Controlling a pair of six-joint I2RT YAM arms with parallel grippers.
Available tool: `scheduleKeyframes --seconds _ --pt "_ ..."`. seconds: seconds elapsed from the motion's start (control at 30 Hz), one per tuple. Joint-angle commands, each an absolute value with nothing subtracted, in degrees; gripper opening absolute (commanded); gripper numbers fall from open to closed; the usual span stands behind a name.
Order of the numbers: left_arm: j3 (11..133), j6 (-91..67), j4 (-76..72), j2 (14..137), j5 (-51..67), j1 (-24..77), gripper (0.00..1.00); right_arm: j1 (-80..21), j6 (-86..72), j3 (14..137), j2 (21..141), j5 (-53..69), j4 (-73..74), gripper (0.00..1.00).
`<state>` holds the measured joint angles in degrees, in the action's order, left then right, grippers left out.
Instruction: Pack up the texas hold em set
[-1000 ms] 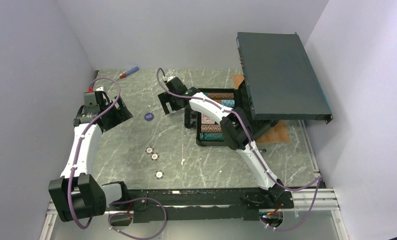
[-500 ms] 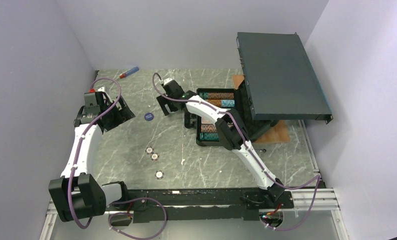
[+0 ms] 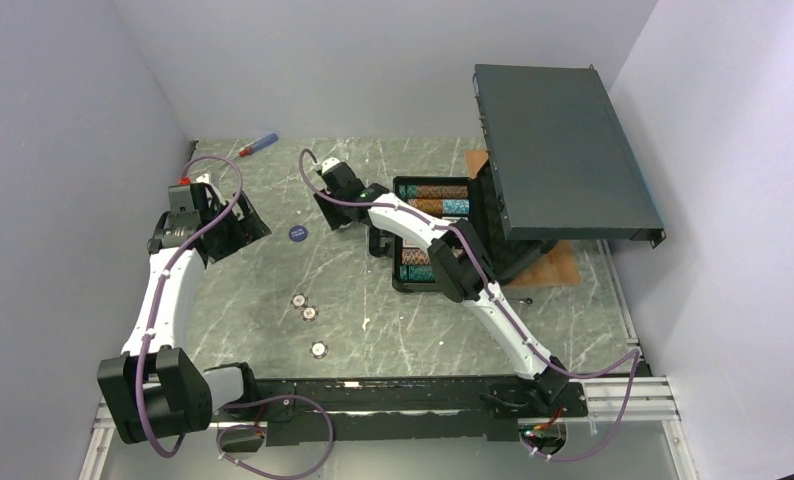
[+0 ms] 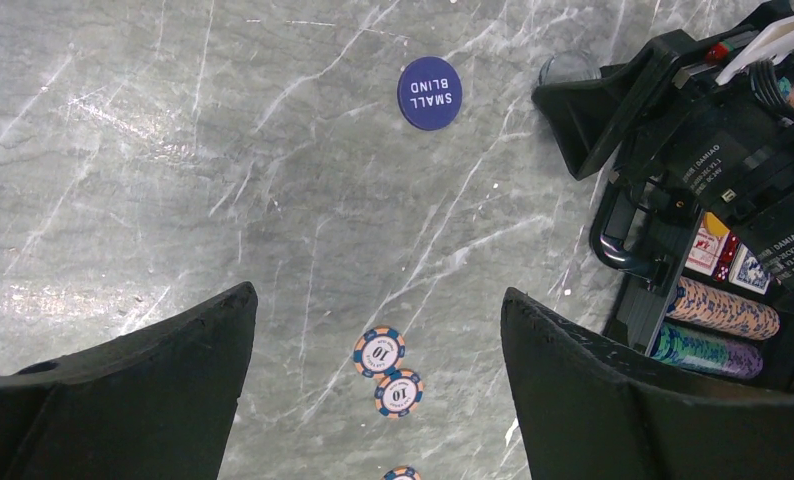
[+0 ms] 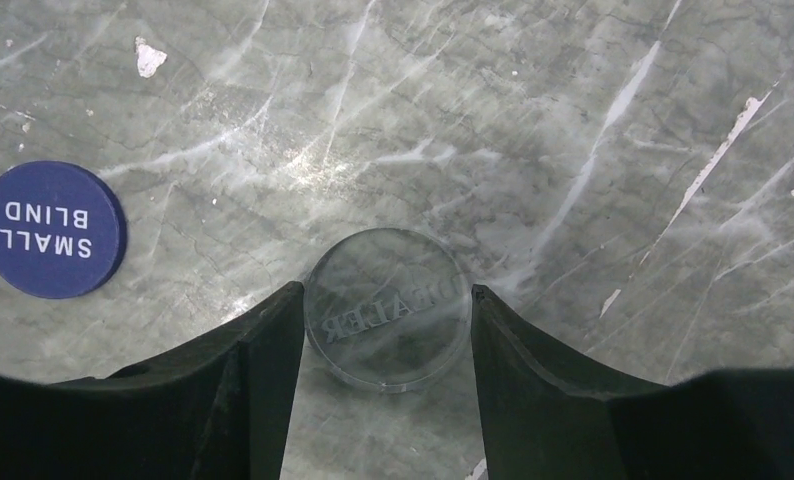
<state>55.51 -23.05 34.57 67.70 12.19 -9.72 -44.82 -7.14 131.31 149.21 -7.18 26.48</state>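
Observation:
The dark grey case [image 3: 401, 284] lies open right of centre, holding striped chip rows [image 3: 441, 199] and card decks [image 4: 730, 257]. My right gripper [image 5: 385, 292] is low over the table to the case's left, its fingers touching both sides of a clear round dealer button [image 5: 387, 325]. A blue "small blind" button [image 5: 52, 230] lies just left of it. My left gripper [image 4: 375, 295] hangs open and empty above the table at the left. Loose "10" chips [image 4: 379, 352] [image 4: 398, 392] lie below it, and a third chip [image 3: 318, 349] lies nearer the front.
A large flat dark rack box [image 3: 563, 150] overhangs the case's right side, above a brown sheet [image 3: 558, 265]. A red-and-blue-handled screwdriver [image 3: 258, 145] lies at the back left by the wall. Walls close in the table on both sides.
My right gripper has moved a little left and toward the front, away from the case, lowered, and narrowed from wide open onto the dealer button. The left arm has stayed in place.

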Motion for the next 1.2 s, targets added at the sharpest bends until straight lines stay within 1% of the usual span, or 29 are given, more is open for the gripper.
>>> scheduleKeyframes --seconds 0.0,0.07,0.13,0.3,0.43,0.47,0.6,0.73,0.83,1.1,1.17 --pt "55.2 -21.97 32.66 67.06 12.87 -10.02 0.93 -44.91 -5.3 133.79 145.7 -8.35 27.35 0.26" --pt "55.11 -21.97 32.66 67.3 12.98 -10.02 0.93 -44.91 -5.04 132.98 142.21 -8.43 27.52 0.21" --pt "55.16 -21.97 32.67 67.56 13.17 -10.02 0.92 -44.88 -5.09 131.11 137.9 -8.37 27.83 0.17" --pt "55.17 -21.97 32.68 68.06 13.21 -10.02 0.92 -44.83 -5.08 119.56 125.56 -8.99 28.4 0.11" --pt "55.19 -21.97 32.47 68.24 13.58 -10.02 0.92 -44.62 -5.5 112.87 119.95 -13.03 36.51 0.01" --pt "55.2 -21.97 32.38 68.33 13.78 -9.98 0.92 -44.48 -5.62 111.47 119.07 -13.89 39.93 0.0" --pt "55.22 -22.21 32.19 69.18 14.95 -10.02 0.91 -42.64 -6.52 106.78 116.41 -12.95 49.12 0.0" --pt "55.2 -22.28 31.86 69.65 15.73 -9.98 0.9 -40.59 -8.58 101.8 112.39 -12.13 50.7 0.0" --pt "55.03 -22.15 31.92 69.66 15.65 -10.01 0.9 -37.85 -10.93 102.81 114.03 -12.04 54.71 0.0" --pt "55.02 -22.15 31.82 69.78 15.83 -10.02 0.89 -32.91 -12.03 105.86 119.52 -4.44 58.75 0.0" --pt "55.01 -22.15 31.74 69.79 15.87 -10.02 0.89 -32.19 -12.04 106.94 120.86 -2.82 59.23 0.02"
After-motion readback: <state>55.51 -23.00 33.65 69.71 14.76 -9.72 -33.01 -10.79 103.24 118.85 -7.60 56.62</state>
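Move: The right hand already grips the clear dealer button on the table; the case's middle compartment, with the card decks, lies about 23 cm to its right, 6 cm back and 3 cm higher. The case handle is some 9 cm right and 4 cm back, the orange chip row 23 cm right and 12 cm back, the small blind button 10 cm left and 4 cm back. From the left hand, the compartment is roughly 42 cm right, 9 cm ahead and 11 cm below. Keeping the dealer button pinched by its edges, the right hand lifts it off the table about 15 cm while starting back and rightward, then carries it over the handle and near wall into the space above the open case, some 22 cm right and 10 cm back in all. Past the top of this arc it sinks about 9 cm again towards the card decks and orange chip row, the fingers tipping some 20 degrees steeper downward and the wrist turning about 15 degrees clockwise. ##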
